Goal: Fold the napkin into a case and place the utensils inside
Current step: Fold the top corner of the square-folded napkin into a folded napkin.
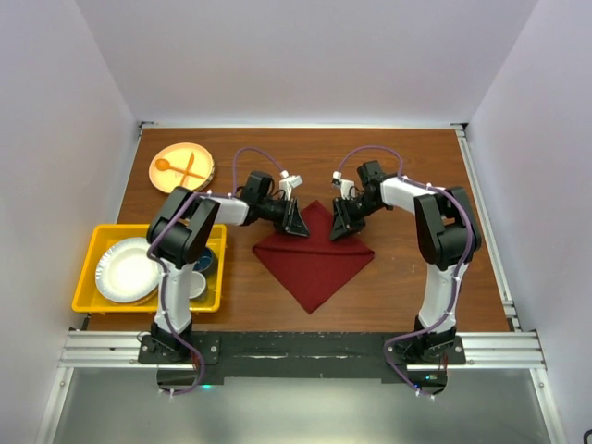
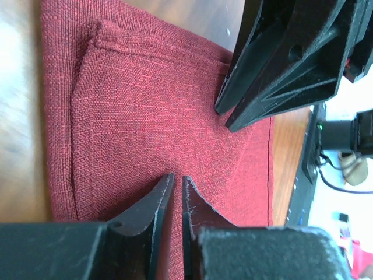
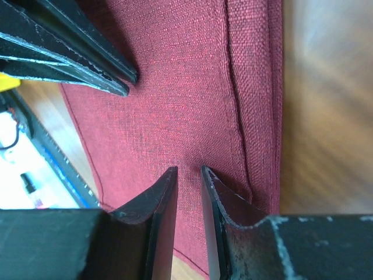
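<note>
The maroon napkin (image 1: 314, 261) lies as a diamond mid-table, with a folded layer and hem showing in the left wrist view (image 2: 145, 111) and the right wrist view (image 3: 175, 87). Both grippers point down at its far corner, facing each other. My left gripper (image 1: 296, 222) (image 2: 177, 178) has its tips pressed on the cloth, jaws nearly together but not pinching it. My right gripper (image 1: 340, 227) (image 3: 188, 170) rests its tips on the cloth, jaws slightly apart, with flat cloth seen through the gap. The utensils are on the plate at the back left, and no case shows.
An orange plate (image 1: 182, 166) with an orange spoon and fork sits at the back left. A yellow tray (image 1: 92, 242) at the left holds white plates (image 1: 128, 270) and a dark cup (image 1: 204, 263). Metal rails run along the table's right and near edges.
</note>
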Motion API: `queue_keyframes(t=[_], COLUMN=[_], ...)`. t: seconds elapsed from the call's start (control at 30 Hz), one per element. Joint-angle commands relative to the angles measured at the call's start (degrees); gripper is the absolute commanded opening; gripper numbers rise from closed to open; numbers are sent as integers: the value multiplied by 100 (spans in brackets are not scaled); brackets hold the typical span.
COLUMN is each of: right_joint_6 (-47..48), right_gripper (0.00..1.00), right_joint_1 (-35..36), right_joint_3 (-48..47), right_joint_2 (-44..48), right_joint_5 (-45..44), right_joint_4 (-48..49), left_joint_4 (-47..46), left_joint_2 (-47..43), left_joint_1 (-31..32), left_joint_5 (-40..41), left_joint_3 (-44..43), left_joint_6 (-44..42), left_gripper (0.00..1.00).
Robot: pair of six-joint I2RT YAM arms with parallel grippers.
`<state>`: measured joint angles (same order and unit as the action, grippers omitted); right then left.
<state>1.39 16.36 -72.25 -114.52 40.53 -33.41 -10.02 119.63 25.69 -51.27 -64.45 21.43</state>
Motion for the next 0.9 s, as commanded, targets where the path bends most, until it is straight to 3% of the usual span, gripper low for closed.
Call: queue_keyframes(t=[0.0, 0.23, 0.33, 0.5, 0.63, 0.67, 0.7, 0.87], right_joint_6=[125, 2, -471, -1500, -2255, -2318, -2353, -2143], right_gripper=[28, 37, 38, 41, 52, 54, 55, 55], right_joint_1=[-72, -71, -19, 209, 324, 333, 324, 324], right_joint_3=[-429, -413, -98, 517, 835, 870, 905, 923], right_joint_2=[-132, 797, 1133, 1283, 1108, 1046, 933, 563], right_joint_5=[-582, 507, 912, 1298, 1562, 1606, 1624, 1782], right_joint_4=[248, -104, 141, 886, 1626, 1810, 1864, 1830], left_joint_4=[-53, -105, -516, -1580, -2545, -2801, -3143, -3857], left_joint_2=[104, -948, -1423, -1698, -1496, -1461, -1426, -925], left_joint_1=[-152, -135, -117, 93, 269, 287, 287, 270], left_joint_5=[21, -937, -1079, -930, -859, -850, -841, -868], left_joint_3=[-332, -43, 491, 1179, 1539, 1619, 1689, 1865], left_joint_6=[-200, -553, -149, 1099, 2081, 2267, 2426, 3103], left_gripper=[17, 31, 40, 63, 77, 90, 96, 100])
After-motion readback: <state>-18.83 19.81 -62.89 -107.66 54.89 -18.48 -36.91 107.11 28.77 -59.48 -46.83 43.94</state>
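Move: The flap's fold line crosses the napkin behind both hands: its middle lies about 5 cm back and 3 cm right of the left hand, and about 3 cm back and 6 cm left of the right hand, all at roughly fingertip height. The napkin's top corner is about 8 cm ahead and 3 cm right of the left hand. The left corner lies about 4 cm back and 12 cm left of it, and the right corner about 3 cm back and 10 cm right of the right hand. Forward first, by only 1 to 2 cm, both hands slide their fingertips over the napkin's upper half, then lift off, swing back towards the fold line and start sinking again, ending clear above the cloth. The left goes back about 8 cm, opening wide; the right about 5 cm back and 5 cm left towards it, opening further. Both wrists tilt about 15 degrees flatter. ##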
